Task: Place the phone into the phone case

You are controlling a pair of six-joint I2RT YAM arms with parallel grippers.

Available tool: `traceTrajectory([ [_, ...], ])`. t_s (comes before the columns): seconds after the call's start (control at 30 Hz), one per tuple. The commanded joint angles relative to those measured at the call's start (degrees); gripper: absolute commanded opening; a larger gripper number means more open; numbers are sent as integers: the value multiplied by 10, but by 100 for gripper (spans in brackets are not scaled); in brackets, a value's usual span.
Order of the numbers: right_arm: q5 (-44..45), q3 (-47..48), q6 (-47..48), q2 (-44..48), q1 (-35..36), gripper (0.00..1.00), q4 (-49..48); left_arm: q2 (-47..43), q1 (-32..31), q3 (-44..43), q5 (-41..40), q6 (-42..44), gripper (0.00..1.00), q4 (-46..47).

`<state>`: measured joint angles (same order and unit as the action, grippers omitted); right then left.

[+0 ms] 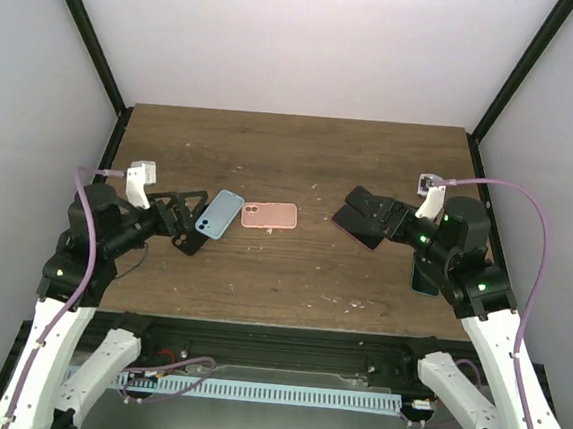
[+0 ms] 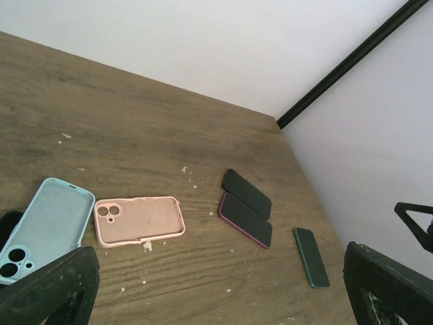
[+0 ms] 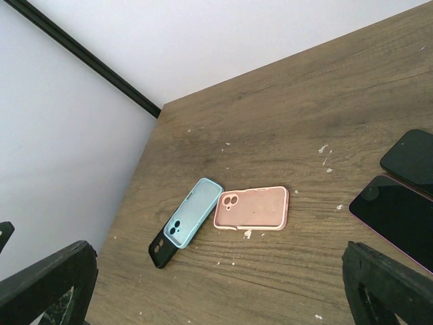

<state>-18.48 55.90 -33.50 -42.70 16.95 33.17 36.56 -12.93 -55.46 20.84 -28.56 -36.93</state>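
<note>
Three phones lie screen-up at the table's right: a black phone (image 2: 247,193), a magenta-edged phone (image 2: 245,220) beside it, and a green-edged phone (image 2: 312,257) nearer the edge. An empty pink phone case (image 1: 269,215) lies inside-up mid-table, and a light blue case (image 1: 220,214) sits left of it, overlapping a black case (image 3: 159,249). My left gripper (image 1: 194,224) hovers open by the blue case, holding nothing. Over the two dark phones my right gripper (image 1: 347,208) is open and empty too. In the right wrist view the pink case (image 3: 252,208) and blue case (image 3: 195,212) show clearly.
White crumbs dot the wooden table (image 1: 302,156). White walls with black corner posts (image 1: 91,37) close in the back and sides. The green-edged phone (image 1: 422,279) lies partly under my right arm.
</note>
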Motion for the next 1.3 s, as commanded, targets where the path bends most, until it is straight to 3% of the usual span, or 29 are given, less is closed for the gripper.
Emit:
traceTrajectory([
  [0.0,-9,6,-1,7,-6,100,-8,4,-2,6,-3,-4,100,1],
  [0.33,-17,-5,-4,6,-5,100,-17,20,-2,26,-92,-43,98,1],
  [0.57,-40,-34,-19,16,-6,100,-45,125,-2,77,-214,-179,73,-6],
  [0.73,-54,-37,-28,12,-6,100,-50,211,-2,132,-232,-244,50,73],
  [0.83,-57,-38,-29,11,-5,100,-50,267,-2,136,-247,-269,41,95],
  [1.0,-55,-40,-29,15,-6,100,-51,330,-2,169,-212,-307,38,179],
  [1.27,-56,-40,-29,10,-6,100,-55,418,-4,177,-189,-329,34,229],
])
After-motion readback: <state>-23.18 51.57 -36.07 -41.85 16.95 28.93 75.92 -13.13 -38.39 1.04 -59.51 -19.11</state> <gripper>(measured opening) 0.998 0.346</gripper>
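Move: The blue case lies roughly 14 cm ahead of the left hand, level with it sideways, and some 32 cm below. Under its near-left end the black case sits about 10 cm ahead of the hand and 5 cm to the left; the pink case is around 15 cm ahead and 14 cm to the right, both equally low. From the right hand the blue case is about 12 cm ahead, 37 cm left and 32 cm below. The blue case's near end, where it overlaps the black case, is what the left hand comes down towards: a slow start, then a fast drop of about 27 cm while reaching some 9 cm forward. The wrist tips the fingers steeply down and swings them counter-clockwise, and the wide-open fingers narrow to about a third, still short of any clear touch. ##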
